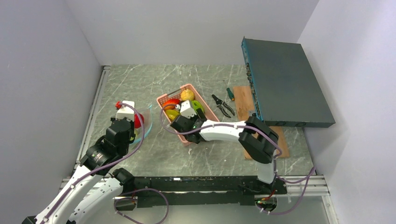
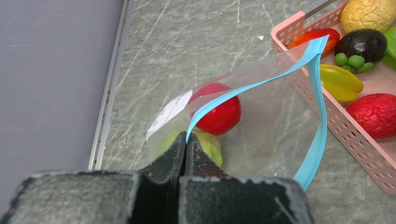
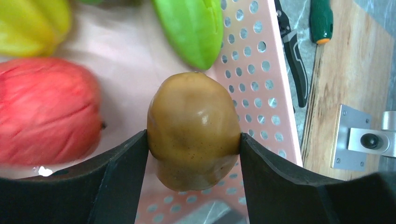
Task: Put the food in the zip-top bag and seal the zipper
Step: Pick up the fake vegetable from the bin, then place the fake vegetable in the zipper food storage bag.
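The clear zip-top bag (image 2: pixel 271 126) hangs from my left gripper left of the pink basket (image 2: pixel 355 144), its mouth held wide. My left gripper (image 2: pixel 187 140) is shut on the teal-blue zipper (image 2: pixel 261 81) at the mouth's corner. Inside the bag lie a red piece (image 2: pixel 219 112) and a pale green piece (image 2: pixel 210 144). In the right wrist view my right gripper (image 3: pixel 194 140) is shut on a brown pear-like food piece (image 3: pixel 194 126), both pads against its sides, over the basket wall (image 3: pixel 266 107). Red (image 3: pixel 46 109), yellow (image 3: pixel 32 23) and green (image 3: pixel 191 28) food lie in the basket.
Pliers (image 1: pixel 223 105) and a green-handled screwdriver (image 3: pixel 321 18) lie right of the basket, beside a wooden board (image 1: pixel 243 100). A large grey-blue box (image 1: pixel 285 84) leans at the back right. Grey walls close in the left, back and right sides.
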`<control>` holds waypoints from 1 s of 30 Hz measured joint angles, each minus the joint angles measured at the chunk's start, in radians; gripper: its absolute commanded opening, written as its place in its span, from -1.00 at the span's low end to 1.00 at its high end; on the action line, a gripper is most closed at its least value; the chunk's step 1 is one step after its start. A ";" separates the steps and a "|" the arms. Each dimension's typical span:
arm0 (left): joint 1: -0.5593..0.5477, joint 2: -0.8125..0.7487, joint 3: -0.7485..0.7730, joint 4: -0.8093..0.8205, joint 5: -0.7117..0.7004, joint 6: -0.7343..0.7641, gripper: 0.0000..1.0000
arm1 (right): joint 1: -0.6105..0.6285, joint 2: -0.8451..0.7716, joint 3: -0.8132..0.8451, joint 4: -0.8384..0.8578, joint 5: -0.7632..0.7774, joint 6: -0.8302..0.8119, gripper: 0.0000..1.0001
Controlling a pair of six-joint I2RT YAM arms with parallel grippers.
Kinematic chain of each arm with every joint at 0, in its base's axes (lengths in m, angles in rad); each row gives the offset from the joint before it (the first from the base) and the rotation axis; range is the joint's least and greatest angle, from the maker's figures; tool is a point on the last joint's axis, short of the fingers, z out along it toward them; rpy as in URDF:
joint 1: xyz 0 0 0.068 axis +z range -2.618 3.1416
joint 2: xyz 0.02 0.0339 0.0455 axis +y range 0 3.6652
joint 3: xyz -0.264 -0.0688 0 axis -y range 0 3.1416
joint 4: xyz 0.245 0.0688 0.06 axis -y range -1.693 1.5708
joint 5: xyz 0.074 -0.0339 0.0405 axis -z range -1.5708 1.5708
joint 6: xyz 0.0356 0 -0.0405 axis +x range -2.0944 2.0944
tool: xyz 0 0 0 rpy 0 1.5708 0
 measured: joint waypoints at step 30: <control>0.000 0.000 0.000 0.000 0.000 0.000 -1.00 | 0.063 -0.301 -0.258 1.098 -0.975 0.315 -1.00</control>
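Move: The brown fake vegetable is already between the right fingers, low in the bin. The bag's open mouth, where it is to go, lies some 22 cm left of that hand, 5 cm back and 10 cm higher. In the bin, the green pepper sits about 6 cm ahead and 2 cm left, the wrinkled red one 10 cm left and 2 cm back, both roughly level with the hand. From the left hand the mouth is about 5 cm right, 3 cm ahead and 7 cm down. Still gripping the brown vegetable on both sides, the right hand lifts it out of the bin, first up and back, then sweeping left towards the bag's mouth: about 20 cm left, 20 cm up and 12 cm back overall. The wrist rolls and swings some 90 degrees, so the fingers turn from forward-down to level and leftward. The left hand stays put, keeping its pinch on the zipper edge. ##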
